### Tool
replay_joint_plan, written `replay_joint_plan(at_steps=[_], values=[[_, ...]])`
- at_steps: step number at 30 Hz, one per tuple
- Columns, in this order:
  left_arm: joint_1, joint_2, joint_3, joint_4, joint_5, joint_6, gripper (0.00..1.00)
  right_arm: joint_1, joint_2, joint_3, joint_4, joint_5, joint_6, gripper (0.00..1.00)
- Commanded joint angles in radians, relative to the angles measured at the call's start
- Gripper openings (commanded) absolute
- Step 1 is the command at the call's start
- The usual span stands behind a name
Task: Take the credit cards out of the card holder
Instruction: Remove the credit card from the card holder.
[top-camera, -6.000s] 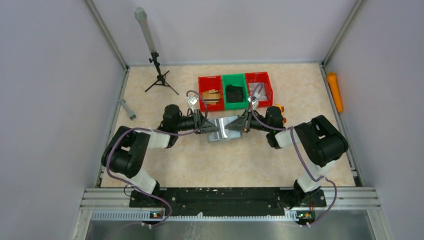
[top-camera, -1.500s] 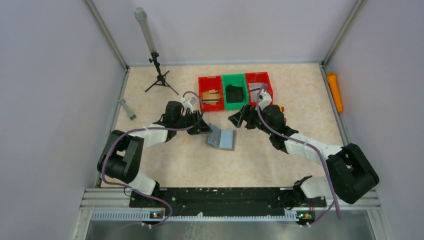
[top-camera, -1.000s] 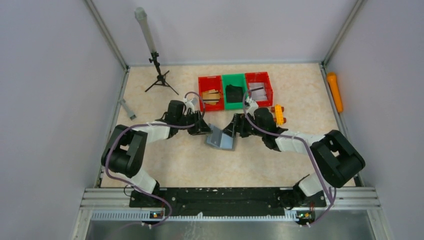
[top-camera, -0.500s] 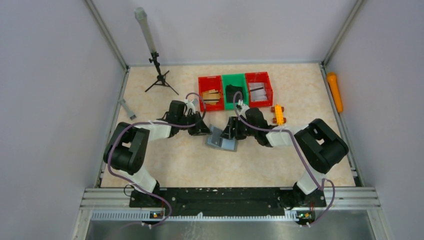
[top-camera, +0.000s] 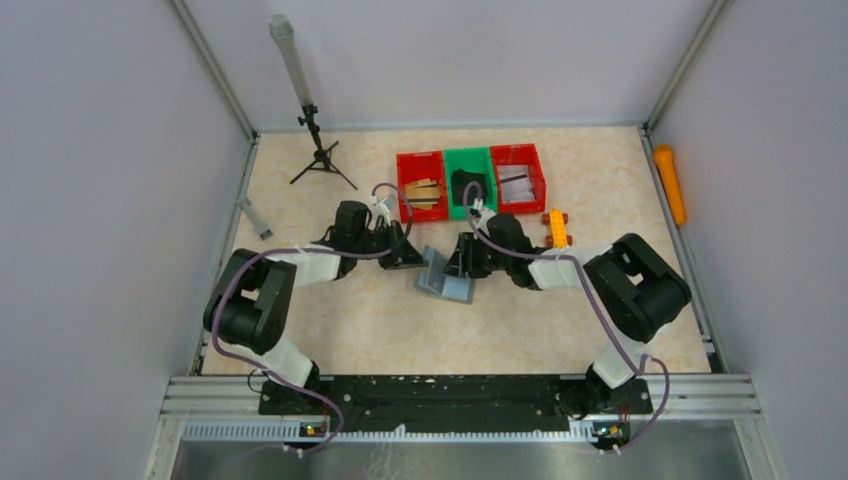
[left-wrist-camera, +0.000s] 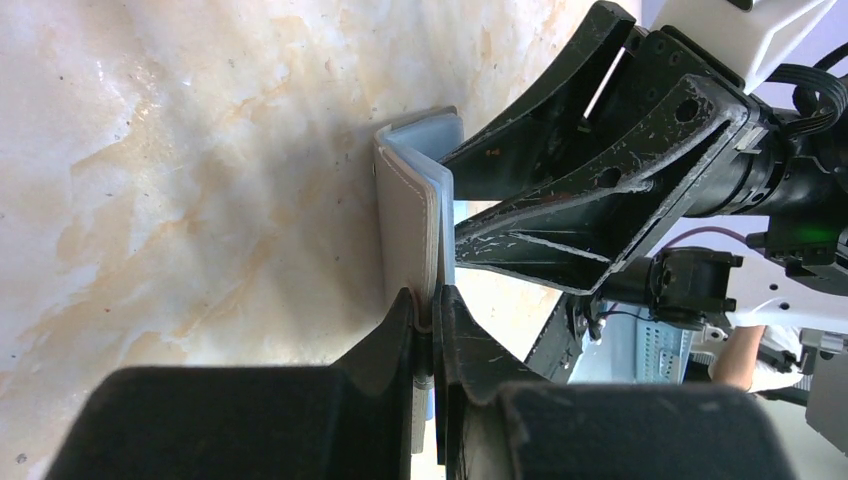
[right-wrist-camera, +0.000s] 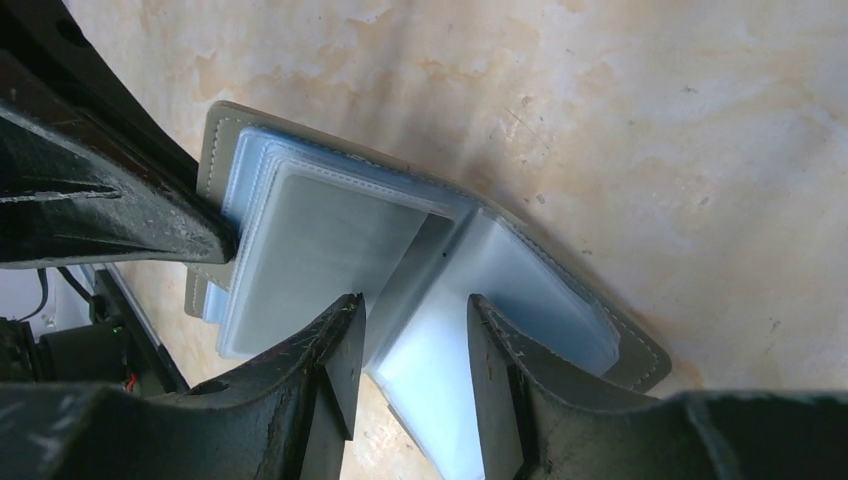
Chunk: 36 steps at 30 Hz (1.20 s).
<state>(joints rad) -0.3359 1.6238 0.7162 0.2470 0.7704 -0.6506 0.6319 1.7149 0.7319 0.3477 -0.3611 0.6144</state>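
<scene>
The grey card holder lies open in a V on the table, its left flap standing up. My left gripper is shut on the edge of that grey flap, its tips pinching it. My right gripper hangs over the open holder, jaws apart. In the right wrist view its fingers straddle the silvery-blue pocket leaves near the fold, with my right gripper holding nothing. The credit cards are hidden inside the pockets.
Two red bins and a green bin holding a black object stand just behind the grippers. An orange-yellow toy lies to the right. A tripod stands at the back left, and an orange cylinder lies by the right wall.
My right gripper came down over the holder, its jaws opening. My left gripper closed on the left flap, which now stands more upright.
</scene>
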Motion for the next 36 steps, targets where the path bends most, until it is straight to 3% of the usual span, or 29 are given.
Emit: replay_joint_plan(at_steps=[1, 8, 12, 14, 17, 36], values=[[-0.003, -0.046, -0.006, 0.082, 0.043, -0.014, 0.02, 0.011, 0.012, 0.045, 0.007, -0.003, 0.003, 0.44], [-0.004, -0.085, 0.001, -0.003, -0.04, 0.039, 0.01, 0.01, -0.041, 0.008, 0.042, 0.014, 0.006, 0.61], [-0.004, -0.102, -0.005, 0.003, -0.041, 0.042, 0.02, 0.011, -0.048, -0.002, 0.098, -0.058, 0.014, 0.69], [-0.005, -0.104, -0.007, 0.003, -0.043, 0.041, 0.02, 0.014, -0.052, -0.004, 0.118, -0.085, 0.018, 0.81], [-0.006, -0.106, -0.011, 0.014, -0.043, 0.034, 0.02, 0.026, -0.064, -0.005, 0.125, -0.085, 0.015, 0.89], [-0.028, -0.125, -0.019, 0.044, -0.031, 0.025, 0.02, 0.081, -0.04, 0.058, 0.013, 0.027, -0.026, 0.91]])
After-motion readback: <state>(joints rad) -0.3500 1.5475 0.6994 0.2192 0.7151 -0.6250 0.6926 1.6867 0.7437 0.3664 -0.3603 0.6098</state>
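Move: The left hand pinches the free edge of the card holder's raised left page, whose middle lies about 2 cm back, 3 cm right and 4 cm below it. From the right hand, that page's middle is some 4 cm left, 2 cm back and roughly 1 cm below. The flat right page is about 4 cm back, 1 cm right and 3 cm below the right hand; the green bin is 16 cm ahead and 4 cm right. Opening wide, the right hand rises about 3 cm leftward towards the left page, then dips; left keeps pinching. ##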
